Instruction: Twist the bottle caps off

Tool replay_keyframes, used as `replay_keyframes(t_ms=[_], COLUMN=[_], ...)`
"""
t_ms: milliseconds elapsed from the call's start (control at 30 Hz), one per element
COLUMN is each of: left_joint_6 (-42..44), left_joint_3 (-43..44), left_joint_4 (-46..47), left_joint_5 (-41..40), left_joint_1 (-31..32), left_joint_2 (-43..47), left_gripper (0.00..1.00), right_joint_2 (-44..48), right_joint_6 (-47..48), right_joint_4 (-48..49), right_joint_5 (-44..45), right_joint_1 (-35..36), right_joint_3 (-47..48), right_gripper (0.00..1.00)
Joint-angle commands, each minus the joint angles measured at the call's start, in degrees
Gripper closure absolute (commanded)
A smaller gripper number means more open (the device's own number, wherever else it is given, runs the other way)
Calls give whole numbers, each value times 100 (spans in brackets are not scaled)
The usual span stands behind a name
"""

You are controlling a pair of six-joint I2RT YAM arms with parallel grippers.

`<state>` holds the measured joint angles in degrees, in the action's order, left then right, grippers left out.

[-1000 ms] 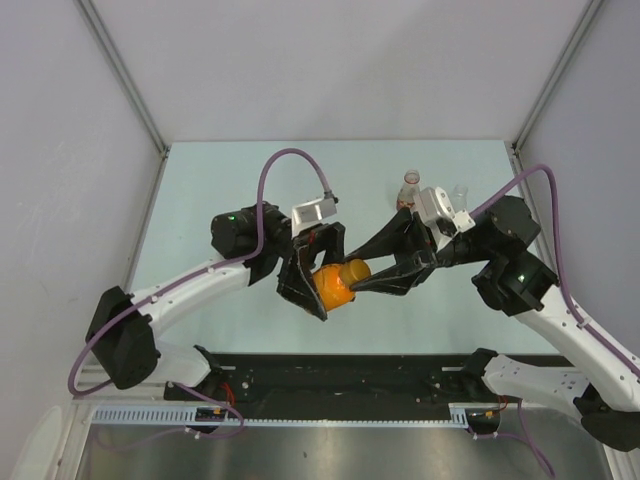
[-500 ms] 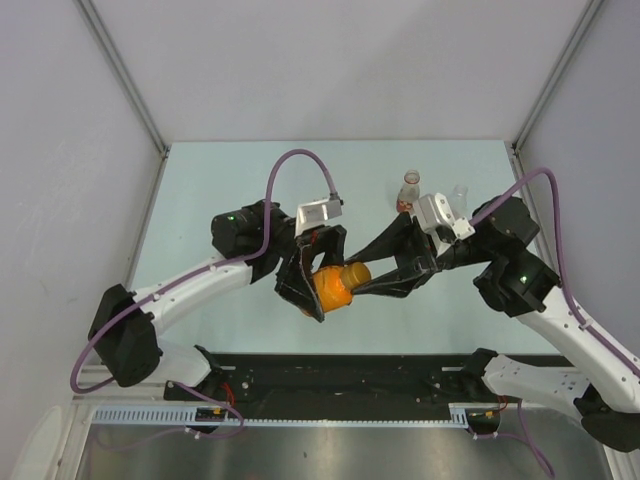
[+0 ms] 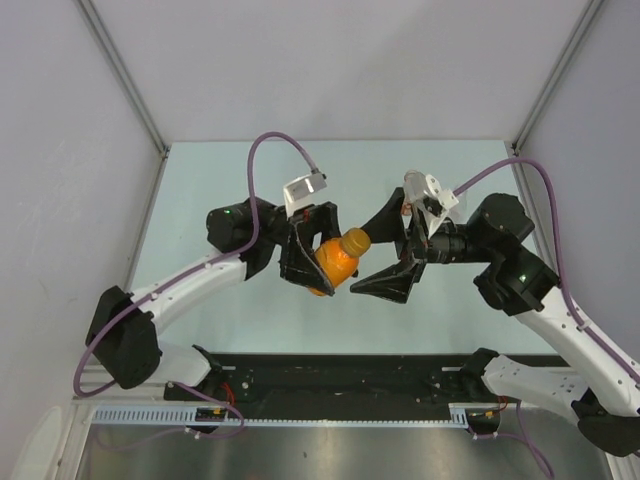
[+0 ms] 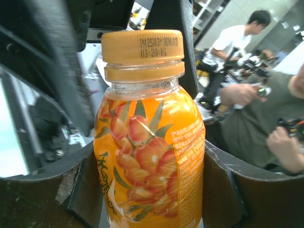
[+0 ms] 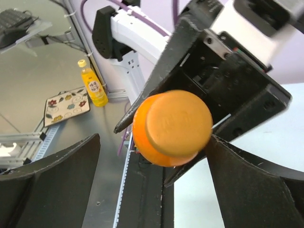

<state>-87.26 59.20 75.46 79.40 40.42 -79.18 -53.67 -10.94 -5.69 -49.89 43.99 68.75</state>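
Observation:
My left gripper (image 3: pixel 322 262) is shut on the body of the orange-filled bottle (image 3: pixel 334 264), held in the air and tilted, its neck pointing right. In the left wrist view the bottle (image 4: pixel 151 142) fills the space between both fingers (image 4: pixel 83 190), and its orange cap (image 4: pixel 142 46) sits on the neck. My right gripper (image 3: pixel 360 261) is open, one finger on each side of the cap (image 3: pixel 357 240). The right wrist view looks at the cap (image 5: pixel 178 124) end-on. One finger (image 5: pixel 251 180) is close to the cap's edge and the other stands well apart.
A bottle with a reddish band (image 3: pixel 405 210) stands behind my right wrist, mostly hidden by it. The black rail (image 3: pixel 340 375) runs along the table's near edge. Grey walls close in the pale green table (image 3: pixel 210 190) on three sides.
My right gripper has opened off the orange cap and its wrist has turned. The left arm has swung the bottle slightly up and back, neck tilted more toward the far right.

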Motion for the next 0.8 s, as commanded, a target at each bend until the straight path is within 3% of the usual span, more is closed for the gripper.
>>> replay_keyframes(t_ms=[0, 67, 100, 133, 167, 200, 267, 400, 533, 667, 767], left_joint_6=[1288, 2875, 3769, 5971, 6819, 7324, 7557, 7944, 8006, 7953, 7917], left_joint_3=[-171, -207, -33, 186, 415, 591, 549, 505, 242, 118, 4], left_joint_4=[214, -1140, -3575, -5070, -6260, -7255, -7344, -8063, -8170, -8293, -8171], left_joint_5=[-337, -529, -774, -1133, -2042, -2251, -2454, -3839, -5210, -6514, -7146], left_joint_1=[-113, -123, -131, -123, -53, 9, -34, -35, -35, -26, 70], left_joint_2=[542, 806, 1181, 1333, 1474, 1614, 1721, 1888, 2055, 2012, 2055], left_gripper=[100, 100, 100, 100, 100, 100, 100, 100, 100, 100, 100], right_joint_2=[146, 155, 155, 164, 190, 208, 269, 374, 463, 401, 270], right_joint_6=[-365, -383, -383, -365, -339, -321, -242, -154, -163, -976, -1392], right_joint_4=[-142, -204, -317, -388, -467, -616, -748, -1012, -1136, -995, -837], right_joint_5=[374, 488, 628, 743, 839, 1171, 1384, 1719, 2420, 4035, 4381], right_joint_1=[-92, -127, -153, -162, -180, -189, -303, -391, -391, -391, -373], right_joint_3=[182, 235, 314, 340, 367, 384, 420, 420, 420, 429, 429], right_gripper=[3, 0, 0, 0, 0, 0, 0, 0, 0, 3, 5])
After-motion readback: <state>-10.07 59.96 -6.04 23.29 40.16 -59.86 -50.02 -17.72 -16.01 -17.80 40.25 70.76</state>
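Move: The left hand already holds the capped orange bottle, cap pointing ahead, right and up; open table lies about 20 cm ahead and 40 cm below. From the empty right hand, the bottle's middle is some 6 cm left, 2 cm back and 3 cm below. The red-labelled bottle stands about 39 cm ahead, 16 cm right and 36 cm below that right hand, with the clear bottle some 14 cm farther right of it, level with it. The left hand keeps its grip on the orange bottle and carries it forward about 14 cm over the open table, rising a little before sinking to end some 6 cm lower, while its wrist swings roughly 60 degrees counter-clockwise so the fingers turn from back-right to right and slightly forward. The right hand, already clear of the cap and wide open, stays at its height as it goes forward about 9 cm and right about 4 cm, away from the bottle, turning some 35 degrees clockwise with its fingers still open. ##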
